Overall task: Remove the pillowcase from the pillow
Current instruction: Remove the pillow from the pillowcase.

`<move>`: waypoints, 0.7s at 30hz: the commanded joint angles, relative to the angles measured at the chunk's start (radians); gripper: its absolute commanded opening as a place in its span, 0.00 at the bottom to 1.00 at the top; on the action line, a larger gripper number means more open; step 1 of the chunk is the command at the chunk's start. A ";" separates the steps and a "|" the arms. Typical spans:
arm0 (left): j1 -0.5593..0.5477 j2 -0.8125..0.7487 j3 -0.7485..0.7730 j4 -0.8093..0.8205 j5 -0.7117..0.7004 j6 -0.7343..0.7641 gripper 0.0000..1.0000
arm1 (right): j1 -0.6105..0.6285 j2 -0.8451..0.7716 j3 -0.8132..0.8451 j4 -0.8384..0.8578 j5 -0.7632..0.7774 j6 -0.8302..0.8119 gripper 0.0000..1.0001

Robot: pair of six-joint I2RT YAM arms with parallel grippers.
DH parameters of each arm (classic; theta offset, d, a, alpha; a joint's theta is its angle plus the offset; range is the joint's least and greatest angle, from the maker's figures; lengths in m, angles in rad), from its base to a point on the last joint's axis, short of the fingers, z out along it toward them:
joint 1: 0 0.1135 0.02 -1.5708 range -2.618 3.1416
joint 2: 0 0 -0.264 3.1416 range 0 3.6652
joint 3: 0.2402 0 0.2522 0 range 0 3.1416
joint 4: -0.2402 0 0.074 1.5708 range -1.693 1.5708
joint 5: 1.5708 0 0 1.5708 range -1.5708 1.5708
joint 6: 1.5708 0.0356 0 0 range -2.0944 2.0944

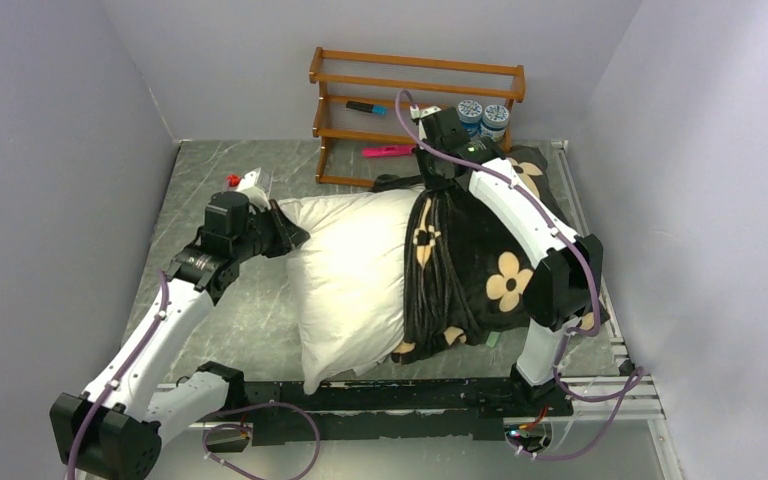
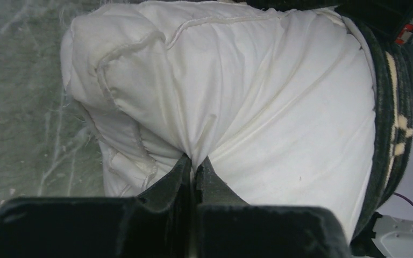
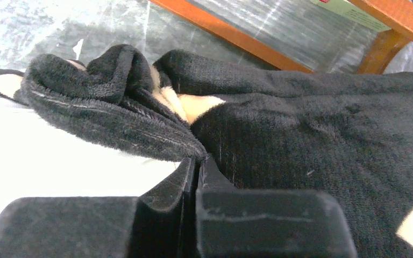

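The white pillow lies across the table, its left half bare. The black flowered pillowcase is bunched over its right half. My left gripper is shut on a pinch of the pillow's white fabric near its far left corner; the left wrist view shows cloth gathered between the tips, with the pillowcase edge at the right. My right gripper reaches the pillowcase's far edge. In the right wrist view it is shut on the plush hem, with the pillow showing beside it.
A wooden rack stands at the back with a blue marker, a pink marker and two jars. A small red-and-white piece is part of the left gripper's wrist mount. A metal rail runs along the table's right edge.
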 commanded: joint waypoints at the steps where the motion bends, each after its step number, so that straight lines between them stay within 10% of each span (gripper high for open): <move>1: 0.013 0.055 0.086 -0.166 -0.160 0.093 0.05 | -0.063 -0.034 -0.017 0.029 0.045 -0.029 0.00; 11: 0.013 0.299 0.324 -0.086 -0.208 0.195 0.08 | -0.003 0.010 0.091 0.083 -0.095 -0.027 0.14; 21: 0.013 0.212 0.403 -0.197 -0.140 0.183 0.80 | 0.003 -0.190 0.003 0.213 -0.194 0.001 0.51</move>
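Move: My left hand still pinches the white pillow by its upper left edge; the bare part's middle lies about 11 cm to the right and 8 cm back, some 8 below, with the gathered pillowcase hem roughly 25 cm right and 6 back. My right hand still grips that hem's far end: its middle is about 18 cm straight back and 8 lower, the pillow's about 15 cm left and 20 back, the pink marker 8 cm left and 5 ahead, some 12 below. With my left hand I carry the pinched pillow edge about 7 cm forward, rolling the wrist so its left side rises, then open wide, let the edge go and lift clear. Meanwhile my right hand eases left, opens about halfway to free the pillowcase hem, and rises some 4 cm over it, tilting slightly. ##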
